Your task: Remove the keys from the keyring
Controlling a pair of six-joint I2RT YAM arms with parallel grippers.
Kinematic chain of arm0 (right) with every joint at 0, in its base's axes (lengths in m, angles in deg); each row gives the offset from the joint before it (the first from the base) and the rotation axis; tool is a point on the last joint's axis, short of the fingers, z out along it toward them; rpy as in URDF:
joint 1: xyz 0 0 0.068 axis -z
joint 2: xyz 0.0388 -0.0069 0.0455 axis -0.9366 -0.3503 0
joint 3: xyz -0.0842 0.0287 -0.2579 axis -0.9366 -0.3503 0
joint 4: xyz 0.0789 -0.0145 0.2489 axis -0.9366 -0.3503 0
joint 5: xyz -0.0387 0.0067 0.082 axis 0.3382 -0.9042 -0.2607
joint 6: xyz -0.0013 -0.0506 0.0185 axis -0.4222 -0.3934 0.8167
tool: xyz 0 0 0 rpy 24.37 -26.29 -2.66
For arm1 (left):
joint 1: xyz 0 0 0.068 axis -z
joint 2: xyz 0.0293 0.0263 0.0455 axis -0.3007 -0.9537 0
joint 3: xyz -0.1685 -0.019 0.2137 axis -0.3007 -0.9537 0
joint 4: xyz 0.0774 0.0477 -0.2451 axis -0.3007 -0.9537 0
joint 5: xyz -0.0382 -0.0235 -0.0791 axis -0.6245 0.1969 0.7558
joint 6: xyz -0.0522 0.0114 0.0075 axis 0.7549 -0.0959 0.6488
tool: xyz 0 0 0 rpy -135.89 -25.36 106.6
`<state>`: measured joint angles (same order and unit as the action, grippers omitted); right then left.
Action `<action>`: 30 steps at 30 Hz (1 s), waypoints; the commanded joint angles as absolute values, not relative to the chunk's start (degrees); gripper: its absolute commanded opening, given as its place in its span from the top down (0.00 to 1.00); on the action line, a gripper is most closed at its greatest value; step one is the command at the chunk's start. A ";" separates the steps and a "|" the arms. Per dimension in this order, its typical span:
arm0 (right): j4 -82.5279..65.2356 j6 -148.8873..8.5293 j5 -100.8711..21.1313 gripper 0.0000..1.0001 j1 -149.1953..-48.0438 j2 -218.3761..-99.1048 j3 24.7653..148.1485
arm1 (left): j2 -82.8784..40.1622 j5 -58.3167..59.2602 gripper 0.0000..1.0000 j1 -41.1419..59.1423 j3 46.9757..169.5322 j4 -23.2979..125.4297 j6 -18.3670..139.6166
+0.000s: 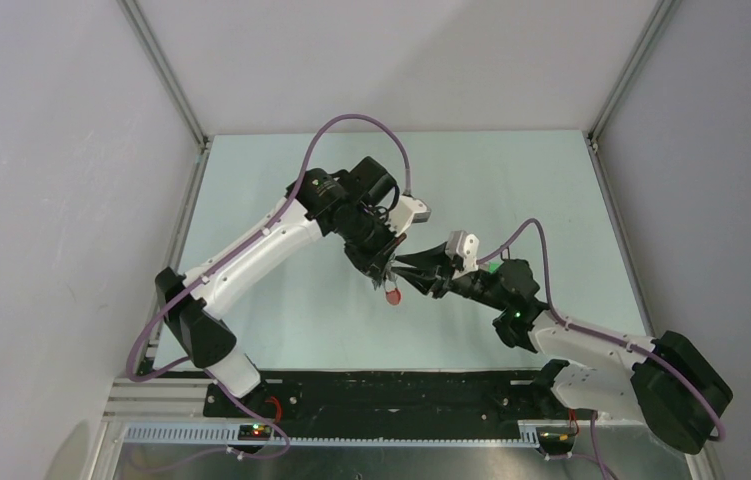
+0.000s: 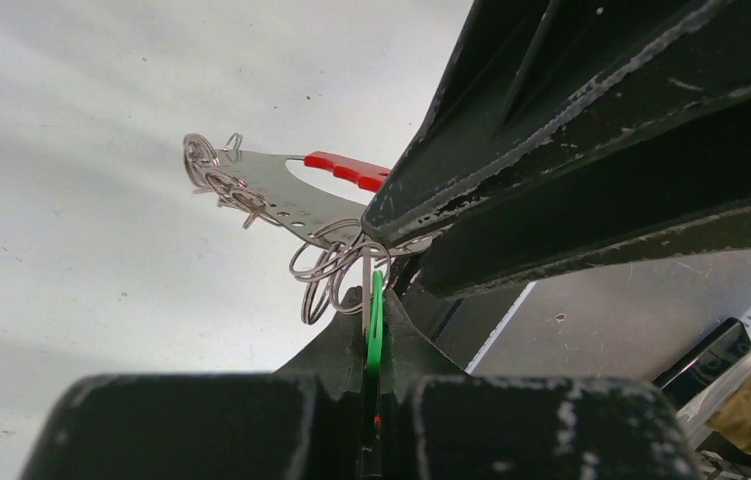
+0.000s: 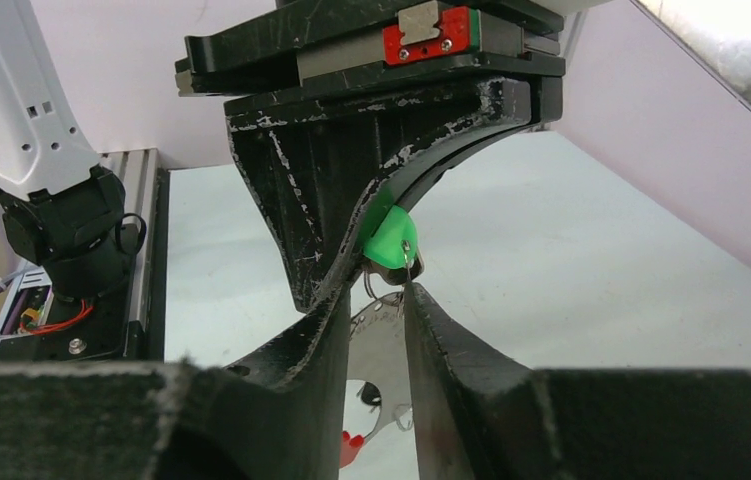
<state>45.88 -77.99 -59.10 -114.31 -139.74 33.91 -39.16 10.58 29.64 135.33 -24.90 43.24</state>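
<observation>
The keyring hangs in mid-air between my two grippers. Its red band (image 1: 392, 296) dangles below them. In the left wrist view the red band (image 2: 346, 170) edges a grey metal tag (image 2: 281, 190), with silver wire rings (image 2: 331, 265) bunched at its near end. My left gripper (image 2: 376, 297) is shut on a key with a green head (image 2: 376, 310). My right gripper (image 3: 379, 300) is closing on the wire rings right beside the green key head (image 3: 391, 240). The tag (image 3: 376, 350) hangs behind its fingers. No blue key shows.
The pale green table (image 1: 281, 320) lies under the grippers. A black base rail (image 1: 401, 392) runs along the near edge. Grey walls with metal frame posts (image 1: 166, 70) stand left and right. The left arm's base (image 3: 61, 230) stands at the left of the right wrist view.
</observation>
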 commanded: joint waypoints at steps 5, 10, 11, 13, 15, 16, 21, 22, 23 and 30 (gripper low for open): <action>48.33 -77.39 -57.82 0.71 -114.34 -140.63 36.88 | -35.44 11.92 1.00 30.06 138.09 -24.08 44.34; 48.67 -77.60 -57.56 0.70 -114.02 -141.03 36.93 | -35.13 12.67 1.00 30.19 137.94 -24.21 44.29; 48.83 -77.61 -57.55 0.70 -113.99 -141.12 36.93 | -35.06 12.77 1.00 30.17 137.95 -24.31 44.30; 49.23 -77.65 -57.52 0.71 -113.96 -141.48 37.11 | -34.92 12.97 1.00 30.23 137.95 -24.29 44.25; 49.28 -77.76 -57.66 0.73 -113.92 -141.81 37.42 | -34.86 13.00 1.00 30.25 138.10 -24.29 44.28; 49.28 -77.77 -57.75 0.77 -113.91 -141.99 37.53 | -34.88 13.21 1.00 30.28 138.11 -24.27 44.25; 47.62 -77.61 -59.17 1.00 -113.96 -141.77 38.06 | -34.89 11.34 1.00 29.71 138.23 -24.24 45.06; 46.14 -77.66 -59.22 1.00 -113.92 -141.08 38.07 | -34.94 11.31 1.00 29.27 138.18 -24.24 45.63; 44.28 -77.73 -59.17 1.00 -113.90 -140.57 38.07 | -34.97 11.86 1.00 28.21 138.01 -24.21 45.84; 38.34 -79.16 -58.82 1.00 -113.84 -134.06 37.56 | -35.50 11.83 1.00 25.21 136.43 -24.09 45.14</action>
<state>40.42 -78.27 -57.53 -113.72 -138.02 35.95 -37.76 12.55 27.21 135.33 -25.30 44.62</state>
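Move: The wire rings by the green key, which the right gripper is to pinch, lie about 2 cm left and 1 cm ahead of the right hand. From the left hand they are some 2 cm right and 3 cm below. The green key's head sits about 3 cm above the right hand, 2 cm left and 1 cm ahead. The metal plate with the red handle hangs roughly 6 cm below the right hand, 2 cm back and 1 cm left. Ease the part-open right gripper forward about 1 cm onto the wire rings just under the green key and shut its fingers on them, then start drawing right and up. Keep the green key pinched in the left gripper, raising it about 1 cm, and at the end shift it slightly forward and left, away from the right hand. ##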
